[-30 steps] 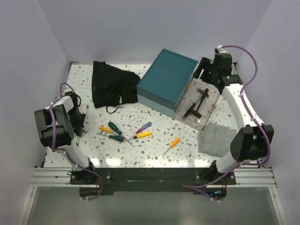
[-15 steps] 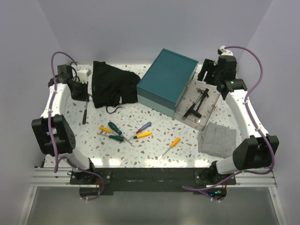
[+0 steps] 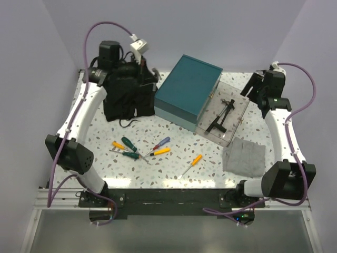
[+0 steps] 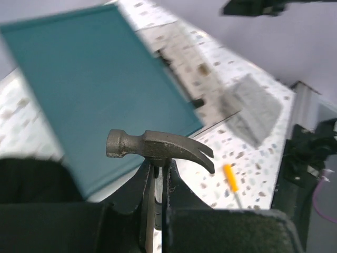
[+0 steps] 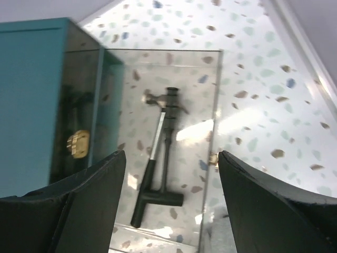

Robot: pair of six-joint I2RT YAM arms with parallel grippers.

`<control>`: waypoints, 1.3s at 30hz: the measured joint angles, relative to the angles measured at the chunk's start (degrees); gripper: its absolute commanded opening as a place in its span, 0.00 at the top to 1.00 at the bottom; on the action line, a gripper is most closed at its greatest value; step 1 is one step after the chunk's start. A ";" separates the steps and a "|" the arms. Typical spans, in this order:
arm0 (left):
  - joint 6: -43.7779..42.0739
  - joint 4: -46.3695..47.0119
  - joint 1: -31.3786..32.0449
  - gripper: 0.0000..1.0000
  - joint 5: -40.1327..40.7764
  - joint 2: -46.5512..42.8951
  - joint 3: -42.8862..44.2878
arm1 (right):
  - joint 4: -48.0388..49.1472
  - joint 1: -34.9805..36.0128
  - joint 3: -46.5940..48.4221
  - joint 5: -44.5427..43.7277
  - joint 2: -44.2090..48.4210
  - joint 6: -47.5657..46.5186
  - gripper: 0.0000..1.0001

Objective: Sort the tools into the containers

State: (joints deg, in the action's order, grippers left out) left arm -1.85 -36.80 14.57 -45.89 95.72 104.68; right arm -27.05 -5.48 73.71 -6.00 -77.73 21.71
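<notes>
My left gripper (image 3: pixel 149 74) is raised over the black fabric bag (image 3: pixel 124 97), next to the teal case (image 3: pixel 187 89). It is shut on a small hammer just below its metal head (image 4: pixel 158 147). My right gripper (image 3: pixel 251 87) is open and empty above the clear box (image 3: pixel 236 117); its jaws stand wide apart in the right wrist view (image 5: pixel 171 153). That box (image 5: pixel 216 105) holds a second hammer (image 5: pixel 158 132) and a black T-shaped tool (image 5: pixel 163 196). Several screwdrivers lie on the table: orange (image 3: pixel 196 159), blue-red (image 3: pixel 162 142), green (image 3: pixel 129 143).
A folded grey cloth (image 3: pixel 245 156) lies at the right front, also in the left wrist view (image 4: pixel 253 108). The teal case is open, with a brass clasp (image 5: pixel 78 143) facing the clear box, its pulled-out lower drawer. Walls enclose the table on three sides.
My left arm has swung up from the table's left side and across over the black bag, carrying the hammer. My right gripper has drawn back to the right from the clear box.
</notes>
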 measured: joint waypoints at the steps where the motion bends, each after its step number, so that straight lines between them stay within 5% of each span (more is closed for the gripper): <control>1: 1.42 1.75 2.62 1.00 -1.25 1.27 2.10 | -0.37 -1.64 -0.52 -0.04 0.00 0.50 0.25; 11: 14.03 15.91 21.20 1.00 -4.85 16.79 17.81 | -3.45 -8.00 -7.32 -0.33 1.27 2.75 0.25; 18: 11.45 15.52 33.46 1.00 11.45 29.44 24.79 | -3.78 -9.35 -9.18 -0.33 5.09 2.93 0.25; 24: 9.46 14.71 36.89 1.00 25.16 36.72 25.18 | -5.09 -10.29 -9.46 0.00 5.40 2.89 0.25; 25: 9.18 14.73 36.89 0.98 27.08 37.70 25.22 | -5.40 -10.36 -9.46 0.37 5.40 2.89 0.25; 28: 8.55 14.84 36.87 0.42 32.33 40.44 25.40 | -6.23 -10.34 -9.46 1.14 5.27 2.71 0.23; 29: 8.07 14.84 36.81 0.36 33.20 41.07 25.40 | -6.34 -10.36 -9.46 1.22 5.16 2.64 0.23; 34: 7.28 14.60 36.70 0.17 32.63 41.99 26.58 | -6.34 -10.47 -9.46 1.53 2.43 2.10 0.23; 39: 5.95 17.94 36.37 0.17 32.94 33.99 24.52 | -5.11 -10.73 -9.46 2.95 -0.79 2.69 0.26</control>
State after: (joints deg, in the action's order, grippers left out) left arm 4.10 -18.85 50.94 -12.95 129.71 129.21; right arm -32.16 -16.21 64.25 -3.05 -78.52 24.40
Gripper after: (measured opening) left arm 0.846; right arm 0.754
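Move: The open drawer my left hand is taking its hammer to lies about 37 cm to the right and 3 cm farther out, some 31 cm lower. The hammer and mallet already in it lie about 36 cm right, 2 cm ahead. The teal cabinet stands about 18 cm right and 10 cm ahead, and the grey cloth about 43 cm right and 23 cm back. From my right hand the drawer is about 7 cm left, 1 cm ahead and 22 cm down. I swing my left hand some 30 cm right, over the teal cabinet to the open drawer, rising slightly at first, then sinking to about 18 cm below where I began. There I open the fingers wide, let go of the hammer and lift about 9 cm, empty. My open right hand backs off rightward and sinks about 9 cm beside the drawer. ##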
